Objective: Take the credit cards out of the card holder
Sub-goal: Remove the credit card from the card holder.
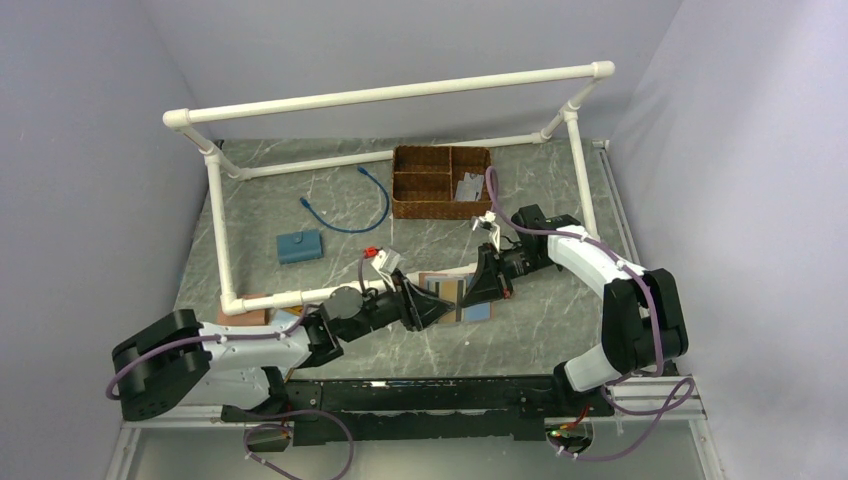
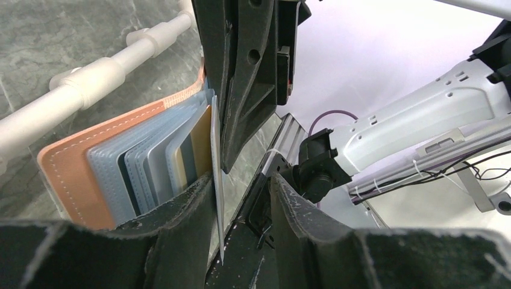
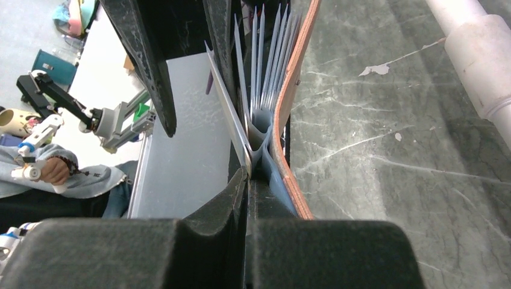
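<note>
The card holder [image 1: 470, 310] is held open in the air between my two grippers. The left wrist view shows its reddish-brown leather cover [image 2: 66, 174] and grey-blue pockets, with a yellowish-tan credit card [image 2: 202, 141] tucked in one. A thin grey card [image 2: 216, 180] stands edge-on out of the pockets. My right gripper [image 3: 248, 174] [image 1: 480, 290] is shut on the holder's pockets, right beside the holder's fold [image 3: 289, 102]. My left gripper [image 2: 241, 180] [image 1: 428, 305] is open around the card's end, and the card rests near its left finger.
A wicker basket [image 1: 440, 180] with compartments stands at the back. A small blue block [image 1: 299, 245] and a blue cable [image 1: 350, 205] lie at the left. A white pipe frame [image 1: 380, 95] rings the work area, and its low bar [image 2: 90, 84] [image 3: 476, 48] runs close behind the holder.
</note>
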`<action>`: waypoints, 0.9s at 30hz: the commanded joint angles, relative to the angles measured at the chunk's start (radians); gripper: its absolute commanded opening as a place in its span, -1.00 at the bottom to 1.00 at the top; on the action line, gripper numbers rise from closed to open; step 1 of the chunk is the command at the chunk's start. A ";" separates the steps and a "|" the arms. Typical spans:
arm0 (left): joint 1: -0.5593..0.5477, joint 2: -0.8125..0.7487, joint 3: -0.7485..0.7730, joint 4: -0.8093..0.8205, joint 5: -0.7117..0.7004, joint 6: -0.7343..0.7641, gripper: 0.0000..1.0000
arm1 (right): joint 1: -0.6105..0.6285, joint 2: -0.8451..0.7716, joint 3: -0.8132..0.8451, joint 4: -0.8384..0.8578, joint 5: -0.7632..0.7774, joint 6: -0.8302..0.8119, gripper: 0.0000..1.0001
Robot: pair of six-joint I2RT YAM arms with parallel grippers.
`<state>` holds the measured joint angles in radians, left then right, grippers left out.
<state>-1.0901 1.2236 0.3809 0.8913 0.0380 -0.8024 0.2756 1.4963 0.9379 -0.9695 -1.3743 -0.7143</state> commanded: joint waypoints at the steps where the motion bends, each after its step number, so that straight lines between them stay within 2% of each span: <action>1: 0.002 -0.075 -0.016 0.057 0.000 -0.008 -0.17 | 0.000 -0.001 0.041 -0.041 -0.010 -0.110 -1.00; 7: 0.011 -0.117 -0.034 0.022 0.018 -0.006 -0.17 | 0.000 0.015 0.062 -0.158 -0.002 -0.260 -1.00; 10: 0.015 -0.138 -0.041 -0.008 0.024 -0.003 -0.05 | 0.003 0.022 0.069 -0.203 0.012 -0.326 -1.00; 14: 0.023 -0.189 -0.066 -0.061 0.021 0.010 -0.04 | 0.006 0.022 0.072 -0.212 0.035 -0.346 -1.00; 16: 0.029 -0.250 -0.089 -0.105 0.006 0.023 0.09 | 0.007 0.019 0.072 -0.210 0.046 -0.351 -1.00; 18: 0.034 -0.333 -0.112 -0.191 -0.016 0.038 0.32 | 0.009 0.014 0.070 -0.211 0.057 -0.361 -1.00; 21: 0.035 -0.486 -0.116 -0.388 -0.035 0.071 0.68 | 0.017 0.007 0.070 -0.214 0.068 -0.373 -1.00; 23: 0.034 -0.571 -0.117 -0.500 -0.074 0.086 0.85 | 0.023 0.004 0.071 -0.214 0.075 -0.379 -1.00; 25: 0.035 -0.631 -0.134 -0.557 -0.096 0.090 0.98 | 0.029 0.004 0.073 -0.223 0.076 -0.392 -1.00; 27: 0.036 -0.656 -0.157 -0.564 -0.108 0.089 0.99 | 0.032 0.009 0.078 -0.244 0.071 -0.424 -1.00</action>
<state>-1.0588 0.6136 0.2581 0.4610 -0.0170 -0.7441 0.2977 1.5196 0.9707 -1.1732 -1.2564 -1.0492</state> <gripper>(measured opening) 0.987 0.010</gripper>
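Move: Between the left hand's part-open fingers stands the card holder's front leaf; the holder's middle lies about 4 cm to that hand's right and 1 cm ahead, at the same height. The right hand already grips the holder, whose middle is some 3 cm to its left, level with it. From the left hand, the nearest stretch of white rail is roughly 9 cm ahead and 10 cm lower; the basket stands about 28 cm straight ahead, some 12 cm lower. Backing off the front leaf, the left hand goes about 8 cm to its left, slowly at first and then faster, rising some 3 cm and drawing slightly back while its fingers spread from half open to wide. The right hand keeps its pinch on the holder, carrying it about 2 cm down and a little back and right as the wrist rolls roughly 10 degrees. ##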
